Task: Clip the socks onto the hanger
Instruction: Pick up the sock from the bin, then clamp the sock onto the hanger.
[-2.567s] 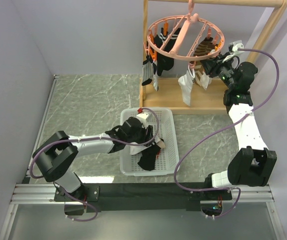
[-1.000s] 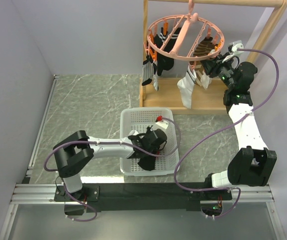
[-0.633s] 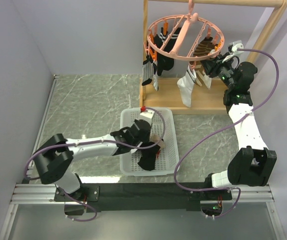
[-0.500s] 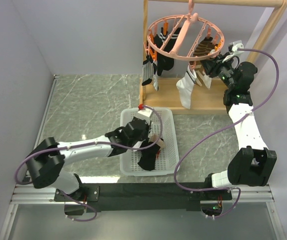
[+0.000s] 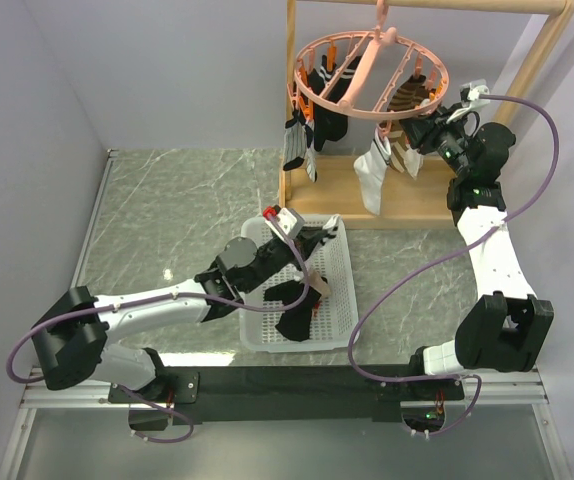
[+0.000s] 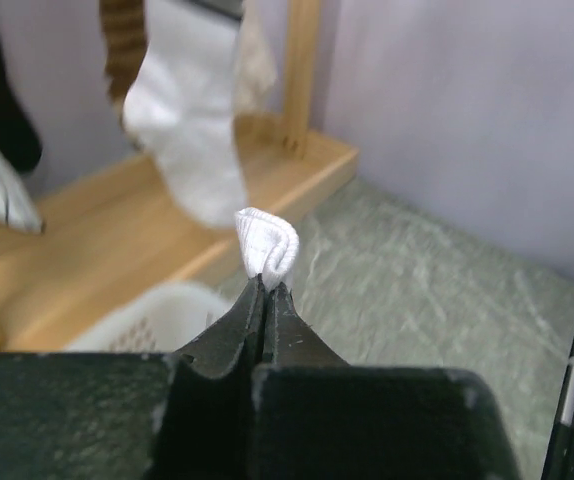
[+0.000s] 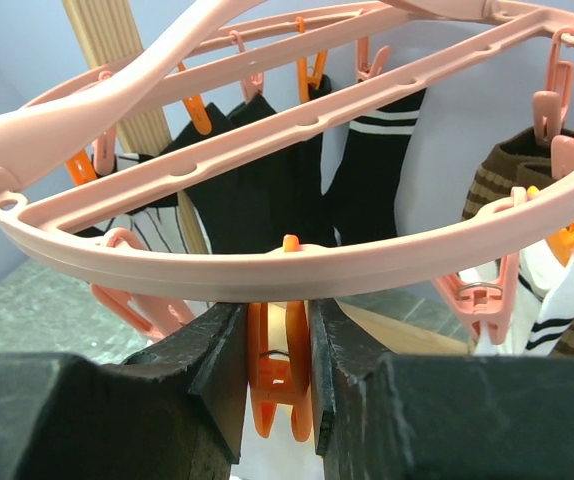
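The pink ring hanger [image 5: 365, 118] hangs from the wooden rack with several socks clipped on: black ones [image 5: 329, 105], a white striped one [image 5: 295, 148], a white one [image 5: 371, 176]. My right gripper [image 5: 416, 131] is at the ring's right rim [image 7: 267, 265], its jaws closed against both sides of an orange clip [image 7: 280, 375]. My left gripper [image 5: 329, 229] is raised over the basket's far edge, shut on a fold of white sock [image 6: 267, 243] that sticks out past the tips. The rest of that sock is hidden.
A white basket [image 5: 344, 300] lies in front of the arms with a black sock [image 5: 292, 322] and a brown one [image 5: 317, 287] in it. The wooden rack's base [image 5: 417, 195] and right post [image 5: 539, 55] stand behind. A wall is close on the right.
My left gripper has risen out of the basket and swung toward the rack, pinching the white sock. The right gripper has stayed on the clip.
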`<state>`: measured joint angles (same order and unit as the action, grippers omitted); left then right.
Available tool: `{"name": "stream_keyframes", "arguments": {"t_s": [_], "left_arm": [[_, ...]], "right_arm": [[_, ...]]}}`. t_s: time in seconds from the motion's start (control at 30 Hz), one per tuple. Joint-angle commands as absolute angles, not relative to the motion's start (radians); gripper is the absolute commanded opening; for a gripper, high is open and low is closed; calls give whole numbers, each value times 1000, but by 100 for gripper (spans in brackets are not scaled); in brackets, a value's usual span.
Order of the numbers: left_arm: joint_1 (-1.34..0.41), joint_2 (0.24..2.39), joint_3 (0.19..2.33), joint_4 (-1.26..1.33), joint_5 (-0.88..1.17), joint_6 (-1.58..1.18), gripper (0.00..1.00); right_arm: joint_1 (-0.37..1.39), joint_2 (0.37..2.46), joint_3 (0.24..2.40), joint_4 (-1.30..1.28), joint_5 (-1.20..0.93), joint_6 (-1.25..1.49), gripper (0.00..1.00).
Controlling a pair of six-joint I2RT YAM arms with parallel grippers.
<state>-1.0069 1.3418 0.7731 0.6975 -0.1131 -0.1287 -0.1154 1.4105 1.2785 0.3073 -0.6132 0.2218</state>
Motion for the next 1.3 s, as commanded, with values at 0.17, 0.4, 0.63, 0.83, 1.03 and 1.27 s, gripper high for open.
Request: {"name": "stream_keyframes", "arguments": {"t_s": [0.17, 0.4, 0.63, 0.83, 1.03, 1.27], "left_arm": [[-996, 1505, 956, 1018, 121, -58, 1], [-993, 1684, 1083, 1189, 212, -103, 1], [-996, 1837, 1233, 1262, 172, -124, 1], [-1003, 1933, 1351, 1249, 57, -126, 1], [-1015, 2014, 1468, 1200, -29, -100, 1], [-1022, 2078, 1566, 1141, -113, -95, 1]], "right_arm": [[-103, 1424, 1336, 331, -626, 324, 0], [-103, 1411, 1335, 322, -632, 336, 0], [-104, 1390, 1331, 305, -617, 333, 0], [-103, 1382, 1336, 268, -580, 324, 0], [-103, 1362, 1336, 256, -551, 342, 0], [-103, 1351, 1339, 256, -529, 373, 0]]}}
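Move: The orange clip on the hanger's near rim is about 15 cm ahead of the left hand, 15 cm to its right and 16 cm above. The hanging white sock is roughly 13 cm ahead of this hand, 10 cm to its right and 7 cm up. The bin's middle lies some 18 cm below the left hand, 3 cm ahead and 4 cm left. The right hand already has the clip between its fingertips. The white sock, already pinched in the left hand's shut fingers, is carried from above the bin towards the orange clip: first right and up, then right and forward with a slower rise, about 15 cm right, 9 cm up and 8 cm forward in all. Meanwhile the fingers tip upward by some 25 degrees. The right hand keeps its grip on the clip, nearly in place, rolling about 5 degrees. ##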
